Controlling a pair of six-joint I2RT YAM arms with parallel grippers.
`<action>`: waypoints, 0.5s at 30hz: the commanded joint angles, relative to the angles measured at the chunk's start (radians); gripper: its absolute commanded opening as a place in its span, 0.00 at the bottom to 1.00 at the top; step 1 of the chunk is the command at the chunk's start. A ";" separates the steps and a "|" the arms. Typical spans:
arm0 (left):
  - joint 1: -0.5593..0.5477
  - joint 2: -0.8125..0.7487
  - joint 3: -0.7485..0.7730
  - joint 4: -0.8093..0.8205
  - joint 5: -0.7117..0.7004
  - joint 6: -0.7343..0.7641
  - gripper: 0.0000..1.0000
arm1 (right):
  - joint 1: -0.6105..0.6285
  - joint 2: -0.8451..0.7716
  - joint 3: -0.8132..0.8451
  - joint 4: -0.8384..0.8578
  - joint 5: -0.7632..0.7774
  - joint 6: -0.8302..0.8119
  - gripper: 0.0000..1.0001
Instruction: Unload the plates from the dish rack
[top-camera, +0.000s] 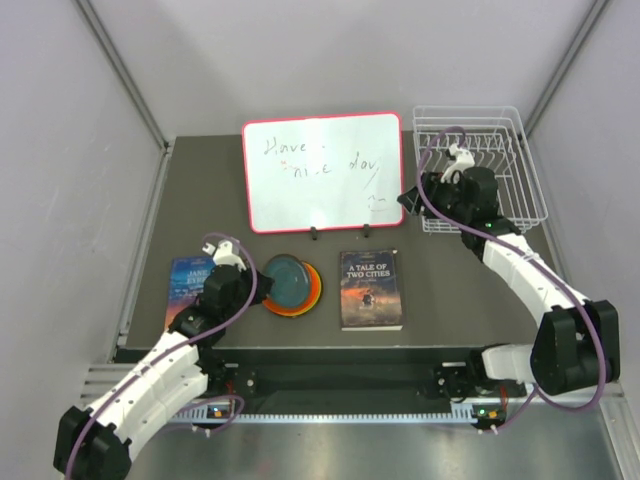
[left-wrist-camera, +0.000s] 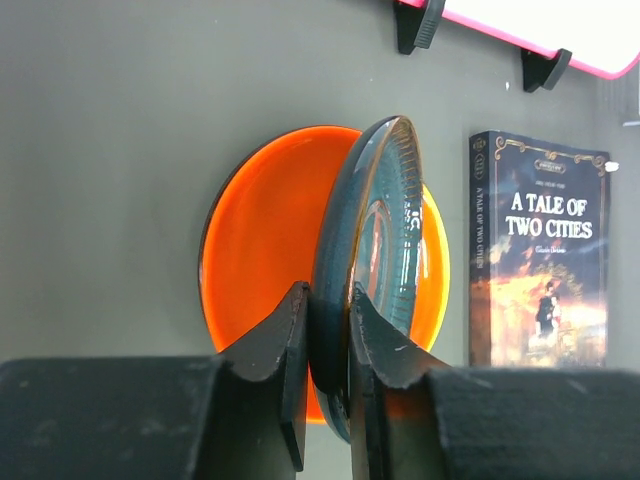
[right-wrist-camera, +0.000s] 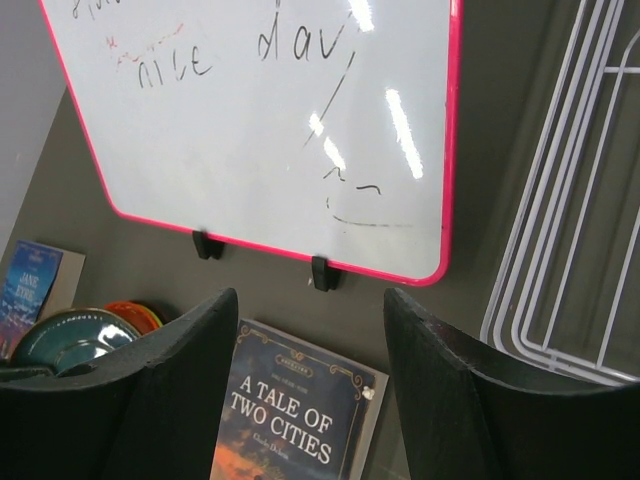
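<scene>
My left gripper (left-wrist-camera: 328, 310) is shut on the near rim of the teal plate (left-wrist-camera: 375, 230). The plate stands tilted on edge over the orange plate (left-wrist-camera: 260, 230), which lies flat on the table. From above, the teal plate (top-camera: 287, 280) covers most of the orange one (top-camera: 312, 296), with the left gripper (top-camera: 258, 283) at its left side. The white wire dish rack (top-camera: 465, 109) stands at the back right and I see no plates in it. My right gripper (top-camera: 408, 203) hovers open just left of the rack (right-wrist-camera: 545, 350), nothing between its fingers (right-wrist-camera: 190, 360).
A red-framed whiteboard (top-camera: 322, 170) stands at the back centre on two black feet. The book "A Tale of Two Cities" (top-camera: 370, 290) lies right of the plates. A blue book (top-camera: 185, 285) lies partly under the left arm. Grey walls close in both sides.
</scene>
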 joint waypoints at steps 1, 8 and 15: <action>0.001 -0.020 -0.006 0.041 0.009 -0.035 0.26 | -0.005 -0.008 -0.020 0.041 0.000 0.001 0.60; 0.001 -0.020 -0.009 0.027 0.013 -0.041 0.49 | -0.005 -0.016 -0.035 0.034 0.023 -0.012 0.61; 0.000 -0.005 0.015 -0.007 0.006 -0.022 0.64 | -0.006 -0.031 -0.035 0.021 0.049 -0.022 0.61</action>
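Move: The left gripper still pinches the left rim of the tilted teal plate, whose middle lies about 4 cm right and 2 cm ahead, 2 cm lower. The orange-topped plate stack sits about 5 cm right, 2 cm ahead and 5 cm below. A Tale of Two Cities is some 23 cm right and 2 cm ahead, Jane Eyre about 17 cm left and 1 cm ahead. From the right gripper, the teal plate lies roughly 26 cm left, 14 cm back and 14 cm down. Hold the left gripper nearly in place beside the plate stack and spread its fingers from a narrow pinch to well over half open, releasing the teal plate's rim, while easing down and back only about half a centimetre. Let the empty right gripper sink some 1.5 cm beside the whiteboard, fingers staying open. ##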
